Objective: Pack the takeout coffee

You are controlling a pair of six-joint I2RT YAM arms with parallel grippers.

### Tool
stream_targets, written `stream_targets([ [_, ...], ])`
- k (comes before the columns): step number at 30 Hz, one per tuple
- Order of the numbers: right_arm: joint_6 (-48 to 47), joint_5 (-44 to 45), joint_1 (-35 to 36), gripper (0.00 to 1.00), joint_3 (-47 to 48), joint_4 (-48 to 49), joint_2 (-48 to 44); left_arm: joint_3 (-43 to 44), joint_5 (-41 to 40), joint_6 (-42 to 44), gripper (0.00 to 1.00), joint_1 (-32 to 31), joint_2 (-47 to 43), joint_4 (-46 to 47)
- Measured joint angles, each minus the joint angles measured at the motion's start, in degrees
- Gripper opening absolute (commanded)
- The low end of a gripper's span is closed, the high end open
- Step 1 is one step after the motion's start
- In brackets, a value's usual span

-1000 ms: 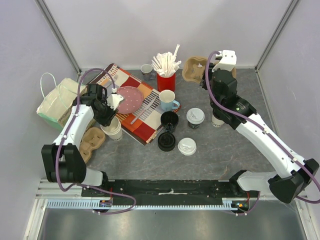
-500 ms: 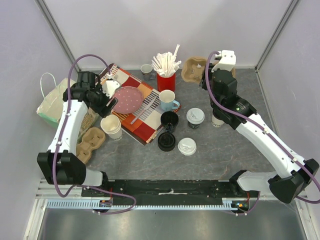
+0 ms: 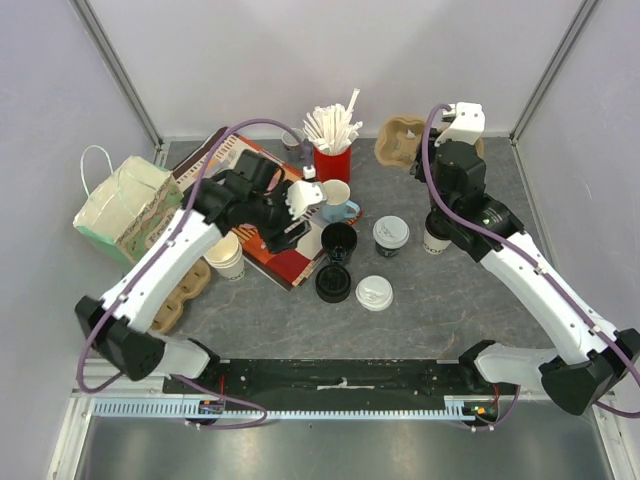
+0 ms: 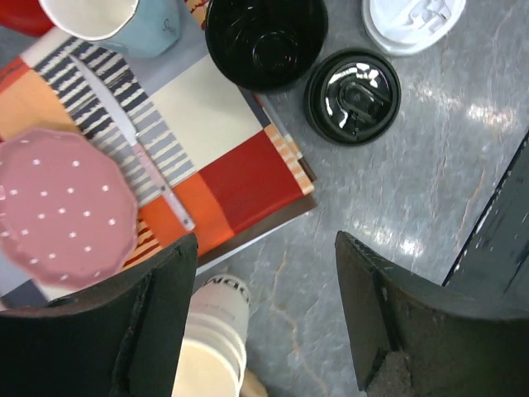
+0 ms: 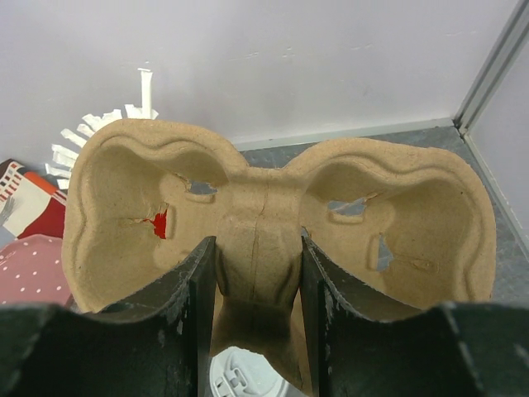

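Observation:
One takeout coffee cup with a white lid stands right of the glossy black mug. A second takeout coffee cup stands half hidden under my right arm; its black lid shows beside the arm. A loose black lid and a loose white lid lie on the table. My left gripper hangs open and empty over the placemat's near edge, jaws wide. At the back, my right gripper is shut on the middle ridge of a cardboard cup carrier, held in the air.
A striped placemat carries a pink dotted plate and a knife. Beside them are a light-blue mug, a red cup of stirrers, stacked paper cups, a second carrier and a paper bag.
My left gripper opened by the stacked cups, rose, then swung right over the placemat toward the mugs. The right arm shifted the carrier slightly right.

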Motion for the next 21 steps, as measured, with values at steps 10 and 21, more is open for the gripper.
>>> stream_targets([
  [10, 0.00, -0.04, -2.19, 0.39, -1.20, -1.97, -2.51, 6.25, -0.59, -18.05, 0.80, -1.86, 20.90, 12.15],
  [21, -0.94, -0.11, -4.76, 0.37, -1.55, -3.48, -3.61, 12.81, -4.90, -21.66, 0.71, -3.85, 31.95, 16.72],
])
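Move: Beneath and right of the left hand stands the open stack of black cups, about 6 cm ahead, 12 cm to the right and 18 cm down. The mug is some 11 cm beyond the stack, the loose black lid about 9 cm nearer the robot than the stack, and the white-lidded cup roughly 13 cm to its right. From the right hand, holding the drink tray high, the white-lidded cup lies 5 cm back, 5 cm left, the stack 6 cm back, 18 cm left, both some 31 cm below. Swinging forward and right about 15 cm while sinking some 10 cm, the empty left hand comes in over the far-left rim of the black cup stack, beside the mug; its fingers stay wide and it turns about 15 degrees counter-clockwise. The right hand keeps its grip on the drink tray and carries it level about 4 cm right. ##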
